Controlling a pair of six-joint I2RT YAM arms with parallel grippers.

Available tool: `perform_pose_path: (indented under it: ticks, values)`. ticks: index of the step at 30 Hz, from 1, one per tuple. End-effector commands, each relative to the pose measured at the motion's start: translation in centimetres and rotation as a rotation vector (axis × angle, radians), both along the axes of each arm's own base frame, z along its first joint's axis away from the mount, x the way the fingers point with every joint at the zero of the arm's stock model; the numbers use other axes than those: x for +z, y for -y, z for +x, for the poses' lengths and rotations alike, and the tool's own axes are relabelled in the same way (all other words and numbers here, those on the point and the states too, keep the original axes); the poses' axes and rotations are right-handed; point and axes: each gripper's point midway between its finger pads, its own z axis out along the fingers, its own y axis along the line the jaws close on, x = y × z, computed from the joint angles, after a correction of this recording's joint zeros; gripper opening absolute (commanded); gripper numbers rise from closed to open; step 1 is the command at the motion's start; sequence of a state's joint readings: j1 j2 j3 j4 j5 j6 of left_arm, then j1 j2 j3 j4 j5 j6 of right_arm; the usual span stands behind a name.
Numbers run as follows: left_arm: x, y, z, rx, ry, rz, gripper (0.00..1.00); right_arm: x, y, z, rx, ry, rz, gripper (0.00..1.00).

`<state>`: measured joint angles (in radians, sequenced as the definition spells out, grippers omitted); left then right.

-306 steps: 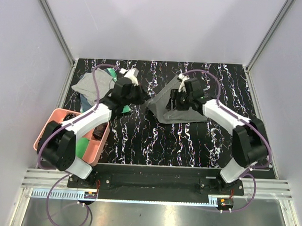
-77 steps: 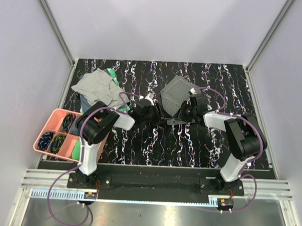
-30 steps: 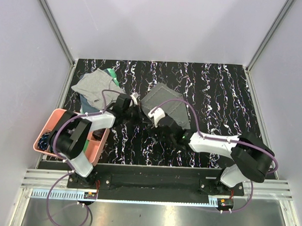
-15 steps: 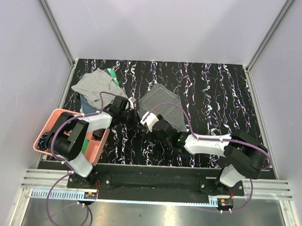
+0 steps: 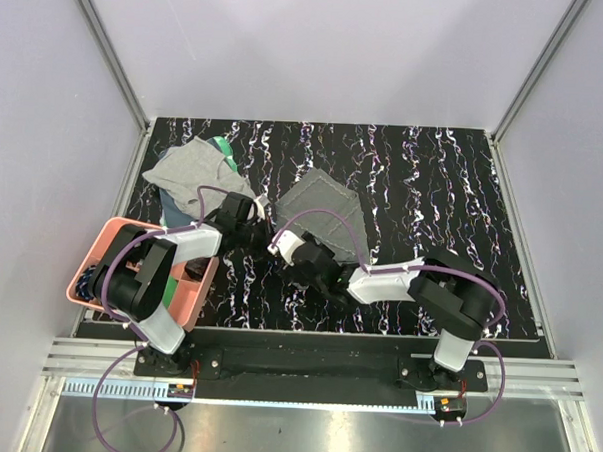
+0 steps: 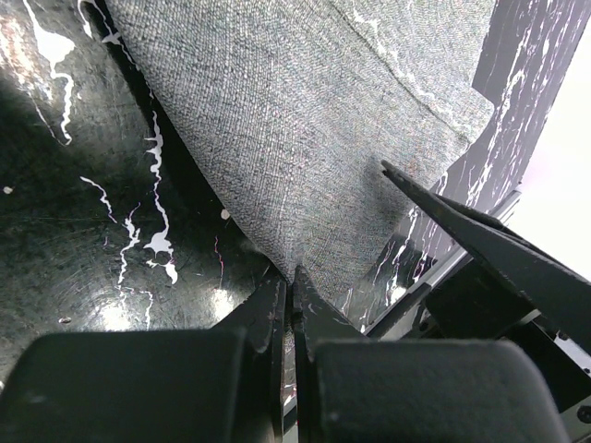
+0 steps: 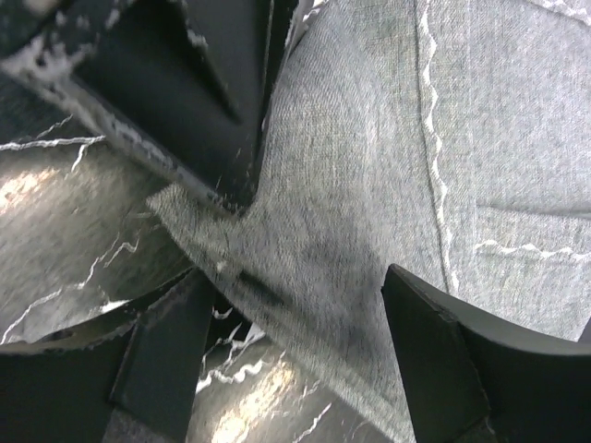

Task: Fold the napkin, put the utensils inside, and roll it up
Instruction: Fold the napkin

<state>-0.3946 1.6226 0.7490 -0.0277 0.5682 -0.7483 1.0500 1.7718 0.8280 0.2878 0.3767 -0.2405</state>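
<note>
The napkin (image 5: 327,209) lies spread on the black marbled table, a dark grey cloth with stitched hems. My left gripper (image 5: 264,227) is shut on its near left corner, and the pinch shows close up in the left wrist view (image 6: 292,277). My right gripper (image 5: 286,243) has come in low from the right. It stands open, its jaws on either side of that same corner (image 7: 295,286), just short of the left fingers (image 7: 222,101). One right finger (image 6: 480,249) shows at the cloth's edge. The utensils are out of view.
A lighter grey cloth (image 5: 189,171) over a green item lies at the back left. A pink divided tray (image 5: 91,267) sits at the left edge beside the left arm. Both arms cross low over the table's near middle.
The right arm has swung from the napkin's right side across to its near left corner, closing in on the left gripper. The left gripper has come down and towards the near edge, still pinching the corner.
</note>
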Motion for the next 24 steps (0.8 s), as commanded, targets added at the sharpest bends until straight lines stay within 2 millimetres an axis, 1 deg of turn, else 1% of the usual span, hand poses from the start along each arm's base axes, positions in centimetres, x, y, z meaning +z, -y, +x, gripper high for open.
perform_pose_path:
  ticks: [1, 2, 3, 5, 6, 9, 10, 12, 13, 16, 17, 19, 20, 23, 24]
  values:
    - [1.2, 0.1, 0.0, -0.025, 0.037, -0.037, 0.00, 0.9, -1.1, 1.1, -0.011, 0.088, -0.017, 0.78]
    - [1.3, 0.2, 0.0, -0.026, 0.037, -0.038, 0.00, 0.5, -1.0, 1.1, -0.008, 0.093, -0.033, 0.76]
    - [1.2, 0.1, 0.1, -0.025, 0.035, -0.039, 0.00, 0.4, -1.0, 1.1, -0.011, 0.102, -0.039, 0.71]
    - [1.3, 0.1, 0.1, -0.024, 0.035, -0.041, 0.00, -0.1, -0.8, 1.0, -0.004, 0.113, -0.069, 0.65]
    - [1.2, 0.1, 0.2, -0.023, 0.034, -0.041, 0.00, -0.2, -0.7, 0.9, -0.005, 0.121, -0.079, 0.56]
    - [1.2, 0.1, 0.3, -0.022, 0.030, -0.046, 0.00, -0.8, -0.8, 0.3, 0.018, 0.133, -0.110, 0.47]
    - [1.1, 0.1, 0.3, -0.021, 0.027, -0.048, 0.00, -1.0, -1.0, -0.1, 0.030, 0.134, -0.117, 0.41]
    - [1.0, 0.1, 0.2, -0.021, 0.019, -0.050, 0.00, -1.5, -1.2, -0.4, 0.046, 0.135, -0.137, 0.37]
    - [1.0, 0.1, 0.3, -0.019, 0.019, -0.050, 0.00, -1.8, -1.2, -0.5, 0.053, 0.134, -0.145, 0.33]
    - [0.8, -0.1, 0.2, -0.010, 0.018, -0.041, 0.01, -2.5, -1.2, -0.5, 0.063, 0.128, -0.175, 0.30]
    - [1.0, -0.1, 0.7, -0.002, 0.041, -0.045, 0.03, -2.8, -1.2, -0.6, 0.067, 0.124, -0.184, 0.27]
    - [1.1, -0.4, 0.7, 0.020, 0.042, -0.049, 0.14, -3.1, -1.2, -0.7, 0.072, 0.112, -0.196, 0.24]
    - [1.2, -0.5, 0.9, 0.027, 0.055, -0.054, 0.23, -3.1, -1.3, -0.7, 0.070, 0.104, -0.194, 0.20]
    - [1.5, -1.1, 1.4, 0.061, 0.069, -0.055, 0.47, -3.3, -1.2, -1.2, 0.078, 0.066, -0.210, 0.12]
    - [1.8, -1.4, 1.7, 0.072, 0.080, -0.055, 0.51, -3.4, -1.0, -1.3, 0.079, 0.048, -0.226, 0.10]
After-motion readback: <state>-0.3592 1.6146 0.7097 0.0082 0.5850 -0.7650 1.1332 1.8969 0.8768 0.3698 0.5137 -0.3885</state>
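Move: Just ahead and to the left of the right hand, about 3 cm over and 1 cm lower, the left gripper holds the napkin's near corner; for the left hand that corner lies right in its shut fingers. The rest of the folded napkin spreads out some 9 cm ahead and 9 cm right of the right hand, 3 cm lower. The grey cloth pile is about 13 cm ahead and 17 cm left of the right hand; the orange bin, 28 cm left and 6 cm back. Closing from wide open to nearly shut, the right fingers take the napkin's edge between them just beside the left gripper's hold, while the hand eases about 2 cm left and 1 cm down, tilting its fingertips up some 10 degrees. The left hand stays almost in place holding the corner, then opens its fingers nearly halfway and edges 1 cm left. ##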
